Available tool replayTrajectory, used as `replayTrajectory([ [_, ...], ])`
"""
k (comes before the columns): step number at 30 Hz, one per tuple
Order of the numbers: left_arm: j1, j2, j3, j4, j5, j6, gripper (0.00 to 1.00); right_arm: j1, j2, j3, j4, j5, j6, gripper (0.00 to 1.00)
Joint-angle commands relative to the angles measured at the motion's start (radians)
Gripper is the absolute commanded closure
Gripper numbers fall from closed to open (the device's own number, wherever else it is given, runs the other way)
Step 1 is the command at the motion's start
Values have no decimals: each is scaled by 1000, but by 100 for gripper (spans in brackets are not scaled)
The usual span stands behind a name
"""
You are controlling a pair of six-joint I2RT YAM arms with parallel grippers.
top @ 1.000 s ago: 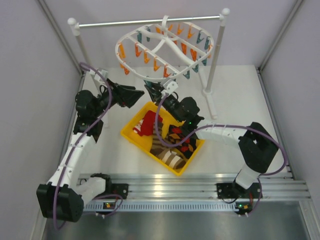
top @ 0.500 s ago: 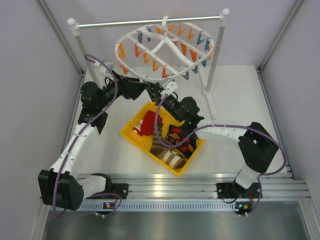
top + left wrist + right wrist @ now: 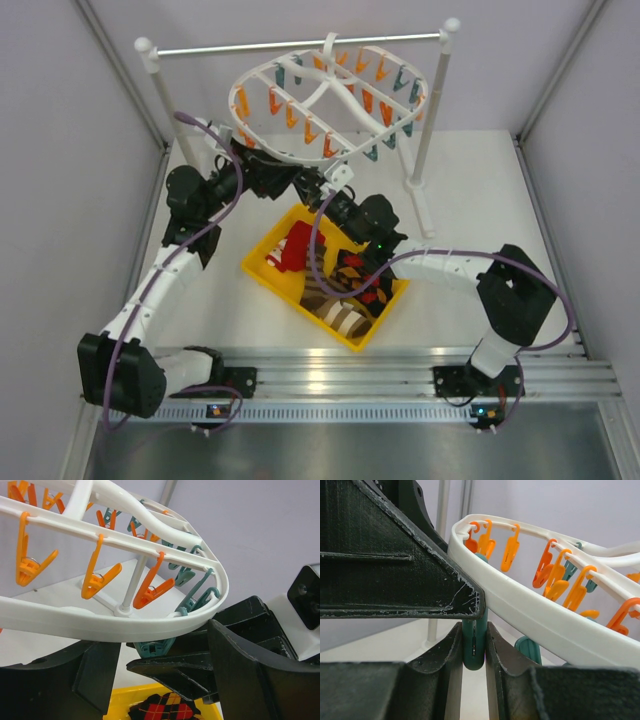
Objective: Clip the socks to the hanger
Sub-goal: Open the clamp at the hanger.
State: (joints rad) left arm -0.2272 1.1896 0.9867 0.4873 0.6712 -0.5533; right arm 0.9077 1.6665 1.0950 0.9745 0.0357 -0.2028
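The white round hanger (image 3: 335,88) hangs from the rail, with orange and teal clips under it. My right gripper (image 3: 313,184) is shut on a teal clip (image 3: 474,645) hanging under the near rim (image 3: 530,615). My left gripper (image 3: 272,178) is open and empty just left of it, its fingers (image 3: 240,660) spread below the rim (image 3: 125,625) on either side of the same clip (image 3: 152,647) and the right gripper's fingertip. The red socks (image 3: 295,245) lie in the yellow bin (image 3: 262,272), held by neither gripper.
The bin also holds a dark argyle sock (image 3: 165,711) and a brown-and-cream striped sock (image 3: 340,315). The white-and-metal rail stand (image 3: 430,120) stands at the back, its foot right of the bin. Grey walls close in both sides.
My left arm has swung right and forward, bringing its open gripper under the hanger's near rim beside the right gripper. The right arm and the socks have not moved.
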Motion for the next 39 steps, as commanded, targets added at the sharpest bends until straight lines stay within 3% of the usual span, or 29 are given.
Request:
replayTrajectory([
  [1, -9, 7, -11, 50, -10, 16, 27, 19, -17, 39, 66, -31, -6, 100],
  [8, -11, 11, -16, 24, -39, 23, 37, 22, -27, 39, 62, -28, 0, 100],
  [21, -12, -7, -19, -47, -8, 96, 30, 23, -42, 29, 52, -25, 5, 100],
  [39, -11, 39, 6, 63, -53, -148, 57, 23, -39, 22, 62, -31, -1, 100],
])
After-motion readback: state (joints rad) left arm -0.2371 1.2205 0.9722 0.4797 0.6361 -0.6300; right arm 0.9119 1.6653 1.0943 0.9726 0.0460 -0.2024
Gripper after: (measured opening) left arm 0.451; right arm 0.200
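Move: The teal clamp at the hanger's near rim stands just off my left hand's open fingers, about 1 cm ahead, 1 cm to the right and 2 cm below. My right hand already holds it, its middle some 1 cm above that hand's point. The rim crosses right over the clamp, roughly 1 cm above the left hand's point; a second teal clamp hangs about 5 cm to the right of the first, level with it in reach. I lower my left hand about 2 cm around the teal clamp, easing forward some 1 cm, and draw the open fingers in from both sides until their tips meet the clamp's sides just under the rim. Near the end the wrist rolls about 5 degrees. My right hand stays put and keeps its grip on the clamp. ##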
